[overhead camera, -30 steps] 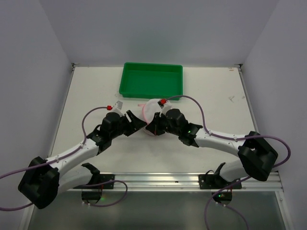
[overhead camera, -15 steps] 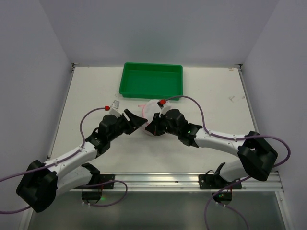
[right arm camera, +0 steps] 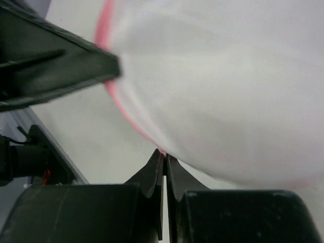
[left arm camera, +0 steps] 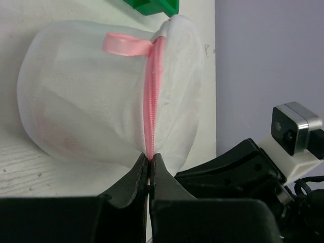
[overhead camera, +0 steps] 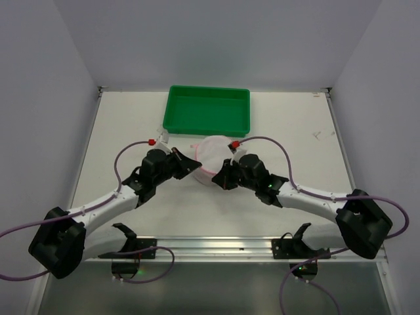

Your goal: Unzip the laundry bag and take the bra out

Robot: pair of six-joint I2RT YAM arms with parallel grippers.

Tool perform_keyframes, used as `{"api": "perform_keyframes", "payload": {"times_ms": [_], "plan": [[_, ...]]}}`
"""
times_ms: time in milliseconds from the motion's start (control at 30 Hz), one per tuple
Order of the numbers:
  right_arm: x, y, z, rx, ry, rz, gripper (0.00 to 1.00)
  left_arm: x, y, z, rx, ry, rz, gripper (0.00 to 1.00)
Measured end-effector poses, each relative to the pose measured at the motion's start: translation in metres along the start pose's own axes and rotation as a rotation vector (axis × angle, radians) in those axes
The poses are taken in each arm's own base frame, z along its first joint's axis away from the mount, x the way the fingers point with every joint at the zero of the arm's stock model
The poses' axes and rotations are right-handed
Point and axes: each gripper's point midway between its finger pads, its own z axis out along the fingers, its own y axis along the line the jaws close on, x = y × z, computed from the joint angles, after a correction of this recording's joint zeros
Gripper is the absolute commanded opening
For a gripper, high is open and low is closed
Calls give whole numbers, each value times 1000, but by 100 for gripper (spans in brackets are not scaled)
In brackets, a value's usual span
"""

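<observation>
The laundry bag (overhead camera: 211, 155), a round white mesh pouch with a pink zipper (left arm camera: 150, 101) along its rim, hangs between the two arms just in front of the green tray. My left gripper (left arm camera: 150, 158) is shut on the pink zipper rim at the pouch's left side (overhead camera: 194, 164). My right gripper (right arm camera: 165, 155) is shut on the pink rim at the pouch's near right edge (overhead camera: 221, 178). A pink ribbon loop (left arm camera: 127, 44) sits at the top of the zipper. A faint pink shape shows through the mesh; the bra itself cannot be made out.
A green rectangular tray (overhead camera: 209, 110) stands behind the pouch at the table's back middle. The left arm's fingers (right arm camera: 55, 63) show at the upper left of the right wrist view. A metal rail (overhead camera: 216, 246) runs along the near edge.
My left gripper closed on the pouch's pink zipper rim. The right gripper shifted slightly right and nearer, and the pouch now spreads between both grippers.
</observation>
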Motion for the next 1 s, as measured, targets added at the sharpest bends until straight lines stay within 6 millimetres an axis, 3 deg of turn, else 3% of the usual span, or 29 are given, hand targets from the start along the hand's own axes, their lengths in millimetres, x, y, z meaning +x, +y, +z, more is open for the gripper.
{"api": "perform_keyframes", "payload": {"times_ms": [167, 233, 400, 567, 700, 833, 933, 967, 1000], "plan": [[-16, -74, -36, 150, -81, 82, 0, -13, 6, -8, -29, 0, 51, 0], [-26, -92, -49, 199, -117, 107, 0, -12, 6, -11, -37, 35, 90, 0], [-40, -90, -63, 199, -156, 72, 0, -7, -3, -16, -17, 154, 244, 0], [-36, -88, -60, 185, -122, 14, 0, -9, -3, -9, -19, 265, 385, 1], [-17, -70, -50, 145, -44, -56, 0, -20, 2, 2, -48, 307, 438, 22], [4, -31, -36, 28, 35, -83, 0, -46, -5, 25, -61, 288, 445, 38], [15, -2, -23, -63, 75, -56, 0, -61, -13, 42, -48, 266, 432, 60], [17, 4, -18, -81, 82, -45, 0, -62, -15, 45, -41, 261, 421, 79], [16, 9, -13, -93, 85, -31, 0, -61, -16, 45, -38, 262, 402, 87]]}}
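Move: My left fingers are shut on the bag's pink zip; its pink tab stands about 7 cm ahead of them and 2 cm left, the bag's middle some 3 cm ahead and 4 cm right, a little lower. The green bin is roughly 19 cm ahead, 3 cm right. My right fingers are shut on the zip's near end, with the tab about 13 cm ahead of them and 8 cm left, and the bag's middle some 9 cm straight ahead. With my right hand still pinching the zip's near end, I tug about 11 cm right and some 4 cm forward, then come back left and draw it in towards me, ending just behind its start. My left stays shut nearby while rolling and turning clockwise, then opens, lets go of the zip and goes about 7 cm forward, slightly up, over the bag's tab end. ##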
